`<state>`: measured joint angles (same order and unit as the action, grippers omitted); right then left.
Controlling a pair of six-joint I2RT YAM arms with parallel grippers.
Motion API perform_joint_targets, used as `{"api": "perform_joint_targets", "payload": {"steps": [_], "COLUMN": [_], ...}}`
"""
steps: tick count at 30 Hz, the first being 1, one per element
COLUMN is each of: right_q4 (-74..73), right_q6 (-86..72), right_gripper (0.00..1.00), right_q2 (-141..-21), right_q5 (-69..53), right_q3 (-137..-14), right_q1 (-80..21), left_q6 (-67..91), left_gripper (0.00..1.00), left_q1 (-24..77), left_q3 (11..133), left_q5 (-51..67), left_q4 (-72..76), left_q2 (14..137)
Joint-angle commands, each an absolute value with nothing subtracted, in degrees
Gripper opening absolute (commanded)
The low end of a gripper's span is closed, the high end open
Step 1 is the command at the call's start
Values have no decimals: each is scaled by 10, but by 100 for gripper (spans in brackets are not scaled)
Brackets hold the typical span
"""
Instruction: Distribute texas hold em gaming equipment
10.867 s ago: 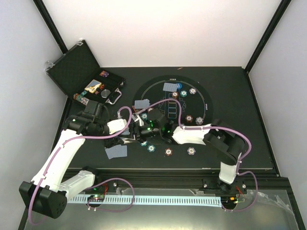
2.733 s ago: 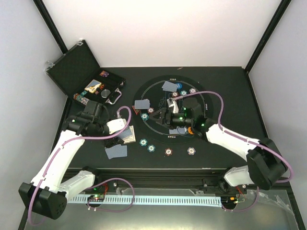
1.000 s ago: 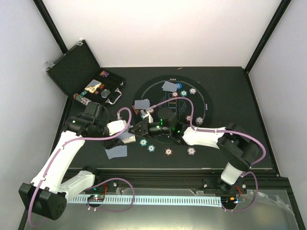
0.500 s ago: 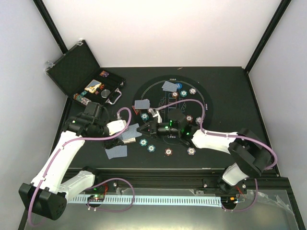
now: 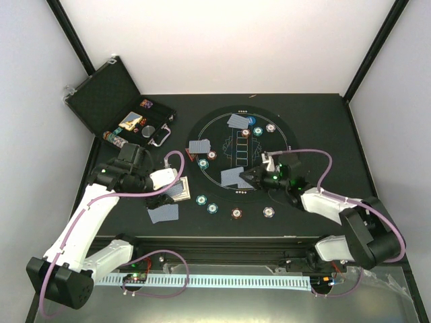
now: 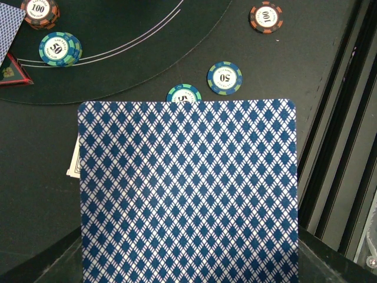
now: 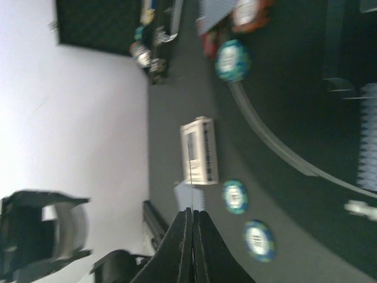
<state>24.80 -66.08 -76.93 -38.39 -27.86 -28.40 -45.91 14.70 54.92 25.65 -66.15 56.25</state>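
Observation:
My left gripper [image 5: 166, 193] is at the mat's left edge, shut on a stack of blue-backed playing cards [image 5: 179, 190]. The top card [image 6: 188, 188] covers the lower middle of the left wrist view and hides the jaws. My right gripper [image 5: 248, 177] hovers over the lower middle of the round mat [image 5: 296, 145], shut on one playing card [image 5: 233, 176]. That card shows edge-on as a thin line [image 7: 189, 177] rising from the pressed-together jaw tips [image 7: 192, 211]. Teal chips [image 5: 202, 199] [image 5: 212, 207], a brown-red chip [image 5: 236, 213] and a white chip [image 5: 269, 212] lie below the mat.
The open black case [image 5: 128, 111] stands at the back left. Dealt cards [image 5: 238, 121] [image 5: 199, 145] and several chips [image 5: 258, 131] lie on the mat. A loose card pile [image 5: 163, 213] rests in front of my left gripper. A red triangle marker [image 6: 12, 71] sits by a teal chip [image 6: 59, 48].
My right gripper has shut on a card at the left gripper's stack and drawn it rightward to the mat's lower middle. The left arm has stayed put.

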Motion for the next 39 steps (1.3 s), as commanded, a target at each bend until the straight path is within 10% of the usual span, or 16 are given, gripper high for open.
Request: {"api": "perform_joint_targets", "payload": {"steps": [1, 10, 23, 30, 39], "right_q4": [156, 2, -112, 51, 287], "right_q6": [-569, -452, -458, -560, -686], "right_gripper": [1, 2, 54, 78, 83], "right_q2": [-765, -806, -695, -737, -880], "right_q5": [-389, -305, -221, -323, -410], "right_q3": [-254, -314, -361, -404, -475], "right_q1": [-223, -185, -223, -370, -502], "left_q6": [-467, -469, -468, -466, -467], "left_gripper": [2, 2, 2, 2, 2], "left_q1": [145, 145, 145, 145, 145], "left_q3": [555, 561, 566, 568, 578], "left_q5": [260, 257, 265, 269, 265], "left_q4": [-658, -666, -666, -668, -675], "left_q2": [557, 555, 557, 557, 555]}}
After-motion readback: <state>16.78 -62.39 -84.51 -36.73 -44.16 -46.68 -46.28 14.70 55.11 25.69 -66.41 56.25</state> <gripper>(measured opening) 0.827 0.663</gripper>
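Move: The card already lying by the mat's near edge is the target: about 2 cm right of the right hand point, level fore and aft, some 9 cm below. The right player's red chip is about 6 cm ahead and 9 cm right of that hand, the blue-green chip 7 cm ahead and 13 cm left. The deck waits 7 cm back, 21 cm left and 4 cm above. From the left hand, the lying card is 7 cm ahead, 25 cm right and 13 cm below. The card held flat in the right fingers is taken down and to the right, about 8 cm down, onto the lying card as the fingers tip downward. There the fingers open and let it go; the hand edges farther right while rising, then swings some 20 cm left, also up and back, towards the deck, spreading wide and untilting. The left hand keeps the deck still. ##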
